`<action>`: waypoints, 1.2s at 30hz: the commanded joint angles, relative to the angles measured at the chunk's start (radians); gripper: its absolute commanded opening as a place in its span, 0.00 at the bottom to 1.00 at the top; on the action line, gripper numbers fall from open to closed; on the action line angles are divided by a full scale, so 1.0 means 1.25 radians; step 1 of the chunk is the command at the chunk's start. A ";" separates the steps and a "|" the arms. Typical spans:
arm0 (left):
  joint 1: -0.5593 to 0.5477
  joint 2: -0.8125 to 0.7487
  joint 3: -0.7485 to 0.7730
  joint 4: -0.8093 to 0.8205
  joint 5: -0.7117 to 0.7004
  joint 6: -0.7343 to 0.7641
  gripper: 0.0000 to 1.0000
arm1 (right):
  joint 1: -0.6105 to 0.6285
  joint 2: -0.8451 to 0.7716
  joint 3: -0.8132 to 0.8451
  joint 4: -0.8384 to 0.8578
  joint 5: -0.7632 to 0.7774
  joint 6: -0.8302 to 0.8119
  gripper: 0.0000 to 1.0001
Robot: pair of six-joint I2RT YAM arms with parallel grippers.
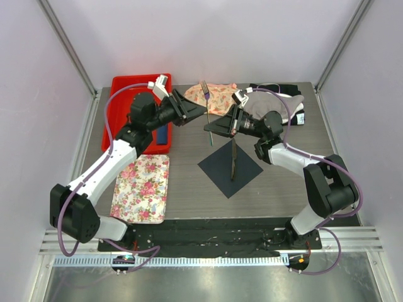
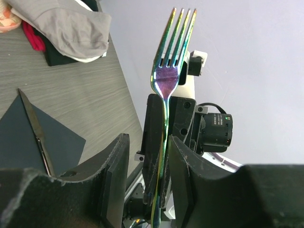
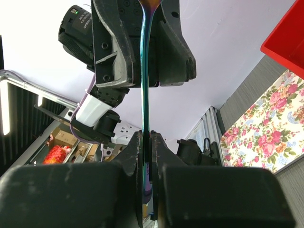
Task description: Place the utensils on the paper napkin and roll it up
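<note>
The fork [image 1: 206,108], iridescent dark metal, is held level in the air with its tines toward the back. My right gripper [image 1: 213,129] is shut on its handle, which the right wrist view [image 3: 145,85] shows clamped between the fingers [image 3: 146,135]. My left gripper [image 1: 199,113] is open, its jaws either side of the fork [image 2: 166,76]; the left gripper also shows in the right wrist view [image 3: 142,42]. The knife [image 1: 233,157] lies on the dark paper napkin [image 1: 220,173], flat on the table below; both show in the left wrist view, knife [image 2: 35,133] and napkin [image 2: 19,137].
A floral tray [image 1: 141,189] lies at the front left. A red bin [image 1: 126,94] with a blue stick [image 1: 162,135] stands at the back left. A floral cloth [image 1: 220,97] and a grey and black cloth pile [image 1: 283,104] lie at the back.
</note>
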 commanded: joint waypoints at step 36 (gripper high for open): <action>-0.076 0.075 0.126 -0.290 -0.062 0.183 0.00 | -0.077 -0.095 0.131 -0.675 0.020 -0.488 0.99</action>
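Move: The fork, held level-ish in my right fingers with its tines pointing ahead, already stands in the mouth of my half-open left fingers. Its middle is about 2 cm to the right of my left hand and 1 cm back, at the same height. From my right hand that middle is some 4 cm ahead and 2 cm up. The napkin lies about 13 cm to the right of my left hand, 2 cm back and 35 cm below; the knife on it is 14 cm right and 2 cm ahead, just as low. I ease my left hand about 2 cm right and back onto the fork and shut its half-open fingers on the shaft while my right hand keeps its pinch farther down the handle. Only then do I open my right fingers wide, letting go, and both hands sink some 3 cm, the left tilting about 10 degrees and the right also edging forward. ##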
